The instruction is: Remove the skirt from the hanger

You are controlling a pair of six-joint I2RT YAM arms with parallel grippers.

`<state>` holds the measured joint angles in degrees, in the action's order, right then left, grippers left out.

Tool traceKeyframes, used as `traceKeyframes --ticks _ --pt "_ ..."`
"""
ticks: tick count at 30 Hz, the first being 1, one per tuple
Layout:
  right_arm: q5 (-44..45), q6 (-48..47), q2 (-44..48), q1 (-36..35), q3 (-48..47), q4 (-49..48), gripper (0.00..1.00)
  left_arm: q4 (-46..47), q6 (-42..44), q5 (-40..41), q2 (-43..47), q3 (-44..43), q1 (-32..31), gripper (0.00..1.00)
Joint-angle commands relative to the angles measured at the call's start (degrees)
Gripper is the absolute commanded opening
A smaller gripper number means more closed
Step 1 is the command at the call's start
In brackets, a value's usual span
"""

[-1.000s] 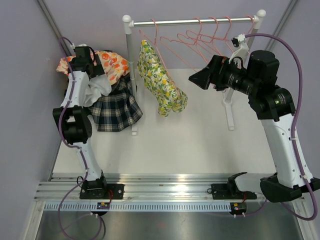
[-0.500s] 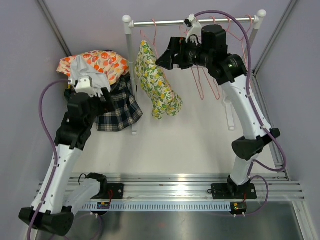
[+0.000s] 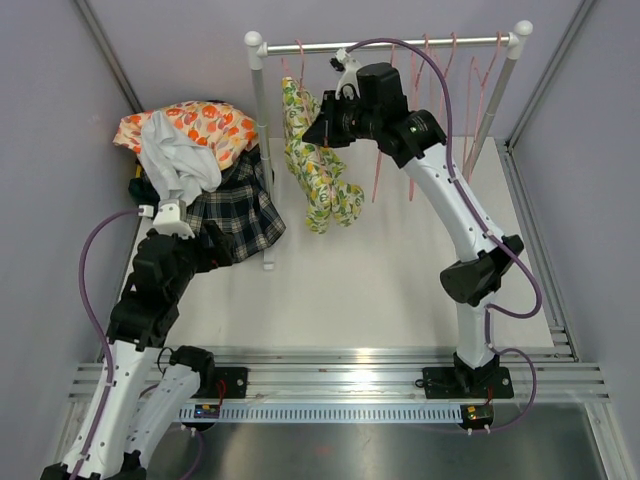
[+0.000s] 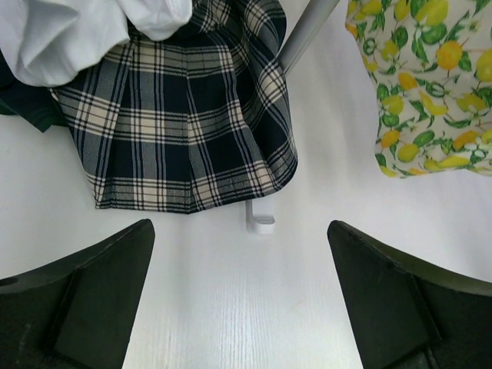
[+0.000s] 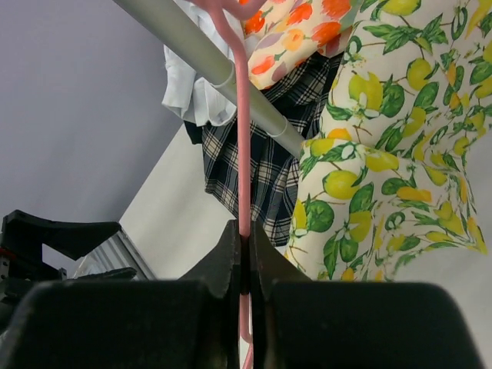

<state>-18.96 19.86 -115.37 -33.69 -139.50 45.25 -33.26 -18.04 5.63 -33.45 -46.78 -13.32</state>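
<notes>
The skirt [image 3: 318, 170], lemon-printed, hangs from a pink hanger [image 3: 300, 58] at the left end of the rack rail [image 3: 400, 43]. My right gripper [image 3: 312, 130] is against the top of the skirt. In the right wrist view, this gripper [image 5: 244, 238] is shut on the hanger [image 5: 243, 154] wire, with the skirt [image 5: 384, 154] just to its right. My left gripper [image 3: 205, 255] is well above the table, left of the rack. In the left wrist view it [image 4: 240, 227] stands open with nothing in it, and the skirt [image 4: 430, 84] hem is at the upper right.
A heap of clothes lies at the back left: a plaid skirt [image 3: 235, 215], a white garment [image 3: 180, 165] and an orange-print one [image 3: 195, 120]. Several bare pink hangers [image 3: 440, 70] hang further right on the rail. The rack's foot [image 4: 261, 223] is just ahead of my left gripper.
My right arm swung left along the rail to the skirt's hanger and shut on its wire. My left arm drew back from the clothes heap toward the near edge, still open.
</notes>
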Motion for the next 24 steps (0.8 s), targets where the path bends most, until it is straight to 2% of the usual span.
traceKeyframes --ticks 1,6,9,12,16,22,24 --pt "2.8 -0.3 1.2 -0.8 -3.1 -1.1 0.00 2.8 -0.8 -3.3 0.0 0.8 -0.2 0.99" --pt "4.5 -1.1 3.4 -0.8 -6.6 0.4 0.00 5.1 -1.3 -7.3 -1.9 -2.2 -0.8 0.99" --pt "5.1 -0.4 4.3 -0.8 -11.0 1.5 0.00 8.5 -0.8 -6.7 -3.8 -5.1 -4.7 0.99" --pt "5.4 0.4 6.1 -0.8 -12.1 1.0 0.00 11.5 0.6 -5.9 -7.8 -8.0 -11.6 0.99" --pt "5.7 1.3 8.9 -0.8 -8.9 0.0 0.00 17.3 4.2 -2.8 -13.6 -9.1 -23.6 0.99" --pt "5.9 4.0 12.8 -0.8 -3.5 0.4 0.00 32.3 5.3 -1.9 -19.9 -5.7 -33.5 0.99" --pt "5.4 5.1 15.1 -0.8 -1.7 0.1 0.00 37.5 5.6 -0.7 -21.9 -5.0 -34.8 0.99"
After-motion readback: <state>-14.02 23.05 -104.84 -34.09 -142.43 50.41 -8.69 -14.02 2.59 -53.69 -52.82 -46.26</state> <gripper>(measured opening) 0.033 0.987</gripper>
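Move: The lemon skirt hangs on a pink hanger already pinched in the right hand; from that hand the skirt's middle is about 7 cm ahead, straight in line and 10 below, and the rail over it about 13 ahead, 4 left and 9 up. The nearest empty hanger is some 14 cm right, 6 ahead and 2 up. From the left hand the skirt is about 22 cm right, 18 ahead and 5 up, while the plaid skirt lies 20 ahead, 1 left and 20 below. Upward mostly, by about 9 cm, and then also back towards the base and to the right, the right hand raises the hanger with its fingers still shut on the wire. The left hand, open and empty, sweeps some 20 cm right towards the lemon skirt, rising a little and swinging clockwise so its fingers turn away from the pile. ##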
